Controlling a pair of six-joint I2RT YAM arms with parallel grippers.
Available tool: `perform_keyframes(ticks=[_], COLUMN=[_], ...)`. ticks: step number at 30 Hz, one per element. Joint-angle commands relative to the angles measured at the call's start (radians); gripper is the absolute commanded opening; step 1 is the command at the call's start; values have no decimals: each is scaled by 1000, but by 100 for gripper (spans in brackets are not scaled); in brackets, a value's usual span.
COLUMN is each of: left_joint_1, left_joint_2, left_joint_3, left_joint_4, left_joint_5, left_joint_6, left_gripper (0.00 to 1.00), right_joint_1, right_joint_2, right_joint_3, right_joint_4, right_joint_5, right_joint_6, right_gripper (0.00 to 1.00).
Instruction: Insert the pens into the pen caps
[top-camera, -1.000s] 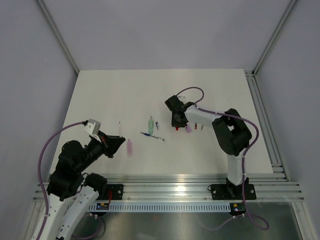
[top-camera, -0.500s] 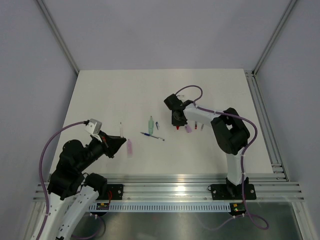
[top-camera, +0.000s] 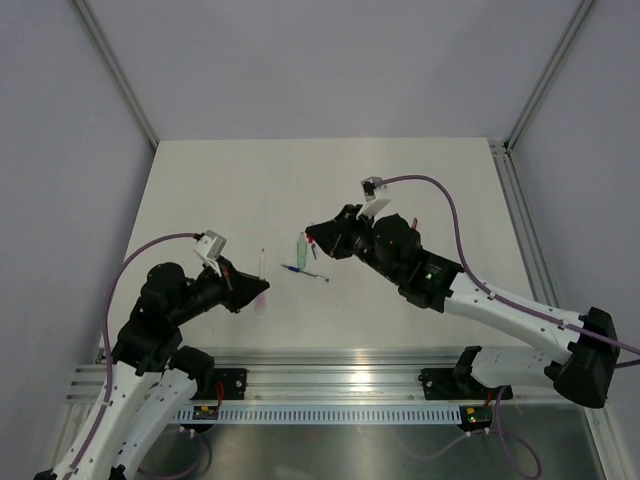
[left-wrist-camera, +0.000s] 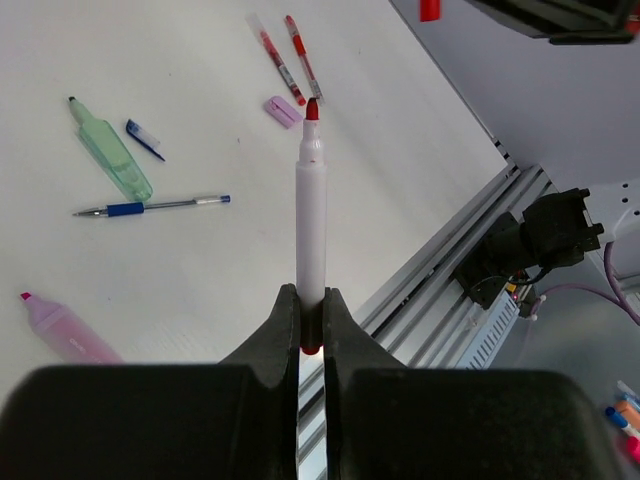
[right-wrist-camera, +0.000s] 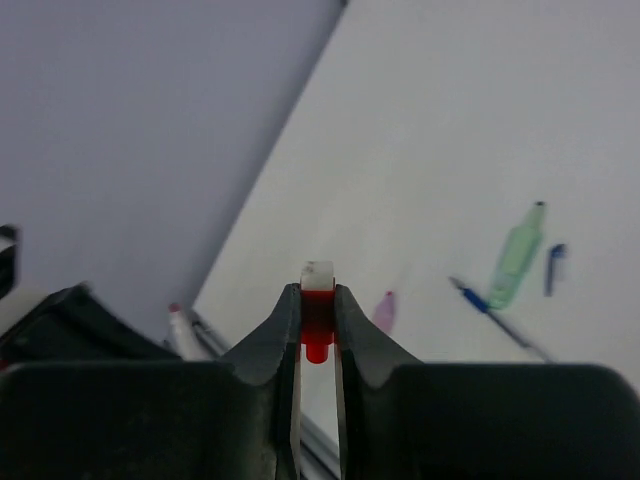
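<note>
My left gripper (left-wrist-camera: 311, 320) is shut on the rear end of a white-barrelled pen (left-wrist-camera: 311, 220) whose red tip points away from it. From above, this gripper (top-camera: 260, 288) hangs over the table's near left with the pen (top-camera: 262, 262) sticking up. My right gripper (right-wrist-camera: 317, 312) is shut on a red pen cap (right-wrist-camera: 317, 300) with a whitish end. It hovers over the table's middle (top-camera: 311, 238), facing the left gripper a short gap away. The left arm's pen (right-wrist-camera: 180, 328) shows blurred at the lower left of the right wrist view.
On the table lie a green highlighter (top-camera: 302, 245), a blue ballpoint (top-camera: 305, 272), a pink highlighter (left-wrist-camera: 65, 330), a small blue cap (left-wrist-camera: 145, 140), a pale purple cap (left-wrist-camera: 283, 111) and two red pens (left-wrist-camera: 290, 55). Aluminium rails (top-camera: 340, 372) run along the near edge.
The right gripper closed on the red cap, lifted it off the table and swung left toward the left gripper. The left arm stayed nearly in place, still holding its pen.
</note>
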Motion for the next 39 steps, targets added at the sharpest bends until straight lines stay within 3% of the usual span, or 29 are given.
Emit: perform_keyframes(ticks=[1, 6, 11, 39], left_joint_1=[4, 4, 4, 4], left_joint_2=[-7, -5, -2, -1], left_joint_3=[-7, -13, -19, -21], left_joint_4=[64, 63, 65, 68], left_joint_5=[62, 63, 65, 66], left_joint_6=[-6, -6, -12, -17], left_gripper=[0, 0, 0, 0], right_joint_1=[85, 168, 188, 205], right_joint_2=[18, 58, 118, 225], right_joint_3=[-88, -71, -22, 62], right_joint_4=[304, 456, 478, 426], right_joint_5=[-7, 60, 65, 93], right_joint_6=[99, 99, 107, 110], right_gripper=[0, 0, 0, 0])
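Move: The right hand holds the red cap. The tip of the upright white marker in the left hand lies about 11 cm to its left, 4 cm back and 1 cm lower. On the table, 28 cm beneath the right hand, are the green highlighter 12 cm ahead and 6 cm left, the blue pen 5 cm ahead and 5 cm left, and the pink highlighter 18 cm left and 3 cm back. From the left hand, the cap is some 13 cm right, 5 cm ahead and 11 cm up. Leftward some 10 cm and about 3 cm back, quick at first and then easing, the right hand brings the pinched red cap in over the marker's tip, rising to about 3 cm and then sinking 1 cm. Its left side rolls up about 15 degrees on the way. The left hand stays almost still, keeping its grip low on the marker. ##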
